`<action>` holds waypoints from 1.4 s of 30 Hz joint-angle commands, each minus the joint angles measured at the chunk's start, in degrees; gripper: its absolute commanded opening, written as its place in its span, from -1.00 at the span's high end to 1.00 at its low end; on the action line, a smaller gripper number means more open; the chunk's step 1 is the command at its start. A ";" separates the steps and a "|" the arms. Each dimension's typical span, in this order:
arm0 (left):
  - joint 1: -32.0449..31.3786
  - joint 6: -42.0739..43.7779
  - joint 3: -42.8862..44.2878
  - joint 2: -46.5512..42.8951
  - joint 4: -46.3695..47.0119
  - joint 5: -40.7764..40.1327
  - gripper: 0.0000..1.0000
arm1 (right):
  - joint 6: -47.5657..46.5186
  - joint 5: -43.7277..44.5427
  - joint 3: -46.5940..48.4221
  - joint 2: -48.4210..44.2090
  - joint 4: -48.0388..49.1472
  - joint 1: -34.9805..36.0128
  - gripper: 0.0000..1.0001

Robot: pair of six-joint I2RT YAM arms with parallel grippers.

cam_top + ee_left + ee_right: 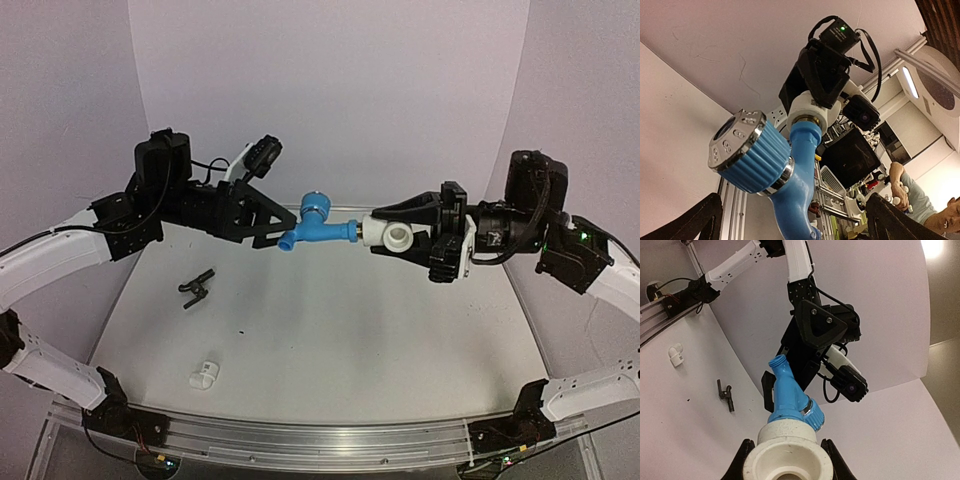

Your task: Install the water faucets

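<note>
The bright blue faucet point(318, 229) hangs in the air between my two grippers, its ribbed knob pointing up. Its stem sits in a white pipe fitting point(389, 235). My right gripper point(392, 236) is shut on that fitting; in the right wrist view the fingers point(743, 460) press both sides of the fitting point(787, 450), with the faucet point(790, 392) rising from it. My left gripper point(284, 232) is open at the faucet's spout end. In the left wrist view its fingers point(700, 220) stand wide apart on either side of the faucet point(797, 175), not touching it.
A small black part point(197, 289) lies on the table at the left. A second white pipe fitting point(203, 374) lies near the front edge. Both also show in the right wrist view, the black part point(725, 394) and the fitting point(675, 354). A metal rail point(300, 440) runs along the near edge.
</note>
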 commanded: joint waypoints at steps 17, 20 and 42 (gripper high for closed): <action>-0.02 -0.40 0.76 0.66 10.88 8.46 -0.34 | 7.30 -2.85 3.06 3.27 4.67 1.16 1.00; -0.05 1.29 0.18 -0.29 10.57 7.89 -0.32 | 12.84 -2.22 2.84 3.17 4.91 1.20 1.00; -0.11 11.35 0.41 -4.70 4.00 4.59 0.06 | 43.33 4.29 2.58 4.48 4.93 1.07 1.00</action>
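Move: Just right of the wide-open left hand, the blue faucet has its middle about 4 cm away, level with it and at much its height; its knob stands some 4 cm right and 3 cm ahead, perhaps a centimetre lower. The white elbow is roughly 12 cm right, level. From the right hand, which still grips that elbow, the faucet's middle lies about 8 cm left, level and at the same height. Closing to about half open, the left fingers come in around the faucet at its knob while the hand shifts only slightly up and back. The right hand keeps the white elbow pinched, carries it about 2.5 cm left towards the left hand and a little down, then rolls it some 35 degrees, its top side going forward, against the faucet taken by the left hand. ##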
